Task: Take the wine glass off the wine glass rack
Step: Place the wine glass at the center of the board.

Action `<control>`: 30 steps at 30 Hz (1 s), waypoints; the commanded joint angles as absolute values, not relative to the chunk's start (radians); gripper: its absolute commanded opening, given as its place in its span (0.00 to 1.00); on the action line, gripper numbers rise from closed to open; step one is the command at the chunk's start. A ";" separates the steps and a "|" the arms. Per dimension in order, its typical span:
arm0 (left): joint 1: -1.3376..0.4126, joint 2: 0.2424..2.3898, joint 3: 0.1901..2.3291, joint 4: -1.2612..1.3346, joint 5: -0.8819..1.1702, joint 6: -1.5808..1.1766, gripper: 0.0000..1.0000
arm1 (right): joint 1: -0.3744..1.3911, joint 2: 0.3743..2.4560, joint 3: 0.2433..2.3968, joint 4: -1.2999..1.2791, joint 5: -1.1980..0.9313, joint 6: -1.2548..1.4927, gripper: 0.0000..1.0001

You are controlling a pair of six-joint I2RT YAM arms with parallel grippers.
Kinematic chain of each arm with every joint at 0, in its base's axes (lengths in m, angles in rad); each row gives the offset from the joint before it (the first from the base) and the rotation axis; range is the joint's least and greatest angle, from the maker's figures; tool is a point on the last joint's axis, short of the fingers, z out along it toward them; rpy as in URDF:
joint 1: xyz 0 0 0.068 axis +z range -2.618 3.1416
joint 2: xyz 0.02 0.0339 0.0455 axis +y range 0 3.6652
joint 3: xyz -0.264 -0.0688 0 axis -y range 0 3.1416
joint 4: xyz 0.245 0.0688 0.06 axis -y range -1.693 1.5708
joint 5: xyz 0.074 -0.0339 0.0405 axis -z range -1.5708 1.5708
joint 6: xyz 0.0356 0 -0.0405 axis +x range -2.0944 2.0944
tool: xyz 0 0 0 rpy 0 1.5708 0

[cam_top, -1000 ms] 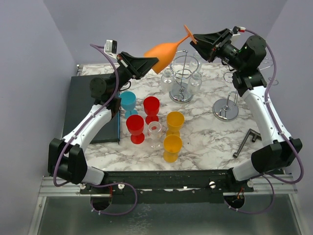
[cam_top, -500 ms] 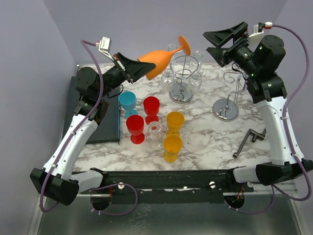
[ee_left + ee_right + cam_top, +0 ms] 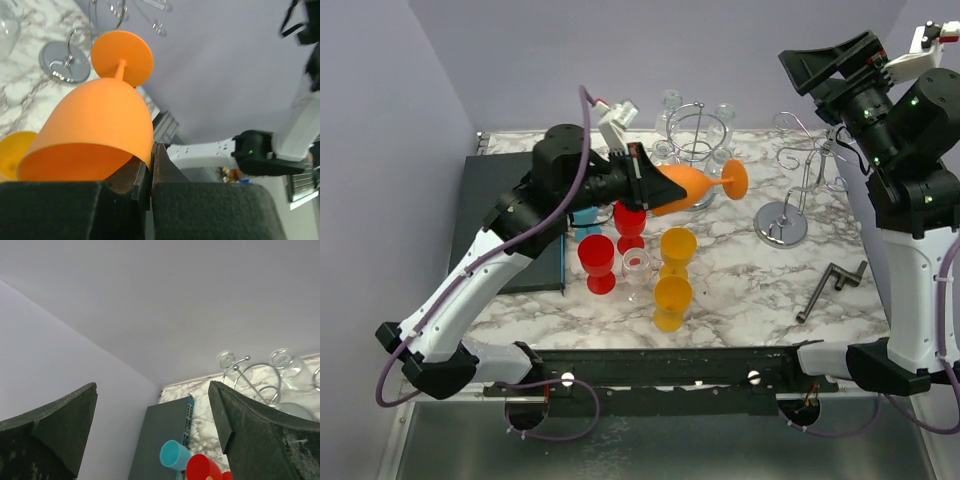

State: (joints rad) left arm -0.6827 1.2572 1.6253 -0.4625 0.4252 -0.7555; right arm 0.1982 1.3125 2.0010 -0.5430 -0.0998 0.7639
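My left gripper is shut on the rim of the orange wine glass, which lies sideways in the air above the cups, its foot pointing right. In the left wrist view the fingers pinch the bowl's edge and the wine glass stretches away toward the chrome wine glass rack. That wine glass rack stands at the right of the table with bare wire arms, apart from the glass. My right gripper is raised high at the back right. It is open with nothing between its fingers.
A wire holder with clear glasses stands at the back centre. Red cups, yellow cups, a blue cup and a small clear glass crowd the middle. There is a dark slab at the left and a metal handle at the right.
The right gripper opened, let go of the glass's foot and rose toward the back right. The left arm swung the orange glass down and rightward, from pointing up to lying sideways over the cups.
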 commanded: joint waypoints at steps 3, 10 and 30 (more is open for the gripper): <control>-0.908 1.380 1.796 -0.815 0.094 -0.559 0.00 | 0.201 1.284 2.038 -0.643 0.064 0.625 1.00; -1.088 1.522 1.909 -0.945 -0.057 -0.504 0.00 | 0.202 1.327 2.100 -0.715 0.125 0.561 1.00; -1.225 1.888 2.062 -1.100 -0.030 -0.397 0.00 | 0.202 1.275 2.050 -0.701 0.213 0.562 1.00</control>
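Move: The orange wine glass, already pinched by its bowl in the left hand and lying almost level, is bound for clear marble roughly 15 cm to that hand's right, 4 cm back and 45 cm down. Some 38 cm below the hand, the front yellow glass stands 5 cm back and 4 cm right, the rear yellow glass 8 cm ahead and 5 cm right, and the clear glass 2 cm ahead and 4 cm left. From the right hand, that spot lies about 15 cm back, 9 cm left and 57 cm down. The orange glass is carried down about 21 cm, with some 12 cm to the right and less back, towards the open marble beside the yellow glasses; the left fingers keep their pinch on its bowl and tip down by roughly 50 degrees, swinging its foot below its bowl. The empty right hand, still wide open, drifts a little right and turns slightly clockwise. ##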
